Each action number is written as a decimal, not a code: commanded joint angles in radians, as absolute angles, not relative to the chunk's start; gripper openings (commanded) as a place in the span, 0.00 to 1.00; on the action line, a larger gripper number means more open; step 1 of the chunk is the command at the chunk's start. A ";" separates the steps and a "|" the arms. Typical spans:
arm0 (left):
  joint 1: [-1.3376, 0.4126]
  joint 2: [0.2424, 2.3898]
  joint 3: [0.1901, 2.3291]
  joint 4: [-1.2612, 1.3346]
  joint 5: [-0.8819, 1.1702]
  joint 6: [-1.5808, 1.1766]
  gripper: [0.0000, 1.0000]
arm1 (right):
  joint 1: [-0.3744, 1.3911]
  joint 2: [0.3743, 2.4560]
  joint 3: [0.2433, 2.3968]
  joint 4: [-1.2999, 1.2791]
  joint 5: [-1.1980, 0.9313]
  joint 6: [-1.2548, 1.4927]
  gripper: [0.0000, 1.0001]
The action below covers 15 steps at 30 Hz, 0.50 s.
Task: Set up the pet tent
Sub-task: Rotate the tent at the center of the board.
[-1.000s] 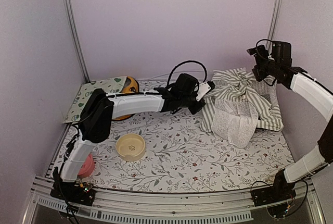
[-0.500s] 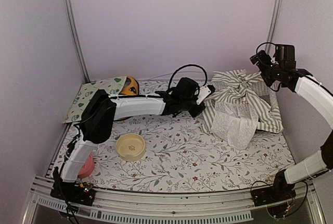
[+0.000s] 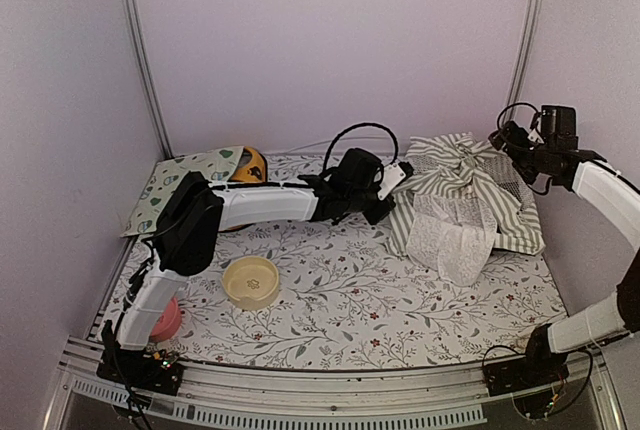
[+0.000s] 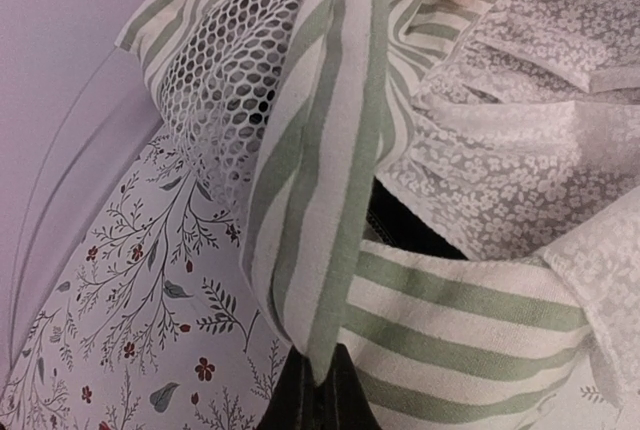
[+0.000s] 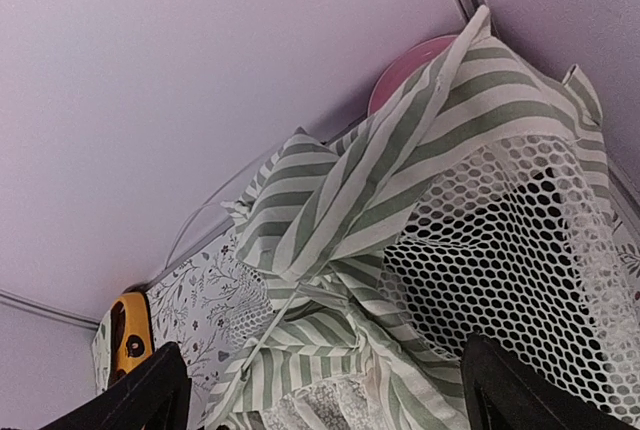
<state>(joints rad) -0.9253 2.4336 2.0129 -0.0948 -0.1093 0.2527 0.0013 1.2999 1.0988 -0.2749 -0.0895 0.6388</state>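
Observation:
The pet tent (image 3: 465,195) lies collapsed at the back right of the floral table cover, a heap of green-and-white striped fabric with white mesh and lace. My left gripper (image 3: 398,178) reaches across to its left edge. In the left wrist view this gripper (image 4: 318,395) is shut on a folded strip of the striped fabric (image 4: 330,150). My right gripper (image 3: 508,140) hovers open just above the tent's upper right corner. The right wrist view shows its dark fingers (image 5: 150,395) spread wide, with the tent (image 5: 400,180) below and nothing between them.
A cream bowl (image 3: 251,281) sits front left, with a pink object (image 3: 167,320) by the left arm's base. A printed cream mat (image 3: 190,185) and a yellow item (image 3: 250,162) lie back left. A pink dish (image 5: 405,70) shows behind the tent. Walls close in.
My right gripper has come down and shifted right, closer to the tent's top corner. The left arm has stayed almost still, still holding the fabric.

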 commanded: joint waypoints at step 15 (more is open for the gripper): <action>-0.922 2.434 2.010 -0.011 -0.132 0.195 0.00 | 0.159 1.457 0.994 0.107 -0.078 1.169 0.99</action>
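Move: Ahead of the open right hand and to its left waits the tent's gathered striped top, about 8 cm farther out, 9 cm to the left and 10 cm lower. The tent's white lace flap hangs some 13 cm to this hand's left, about level with it fore and aft, and 19 cm down. From the left hand, still pinching the tent's left edge, the gathered top is about 9 cm ahead, 20 cm to the right and slightly higher. Sweeping about 9 cm to its left while sinking some 5 cm, the right hand closes in on the tent's gathered striped top from the right, fingers staying wide open. Its wrist rolls some 20 degrees on the way, left side rising; no touch on the cloth can be made out. The left hand stays put and keeps its shut grip on the tent's striped left edge. ##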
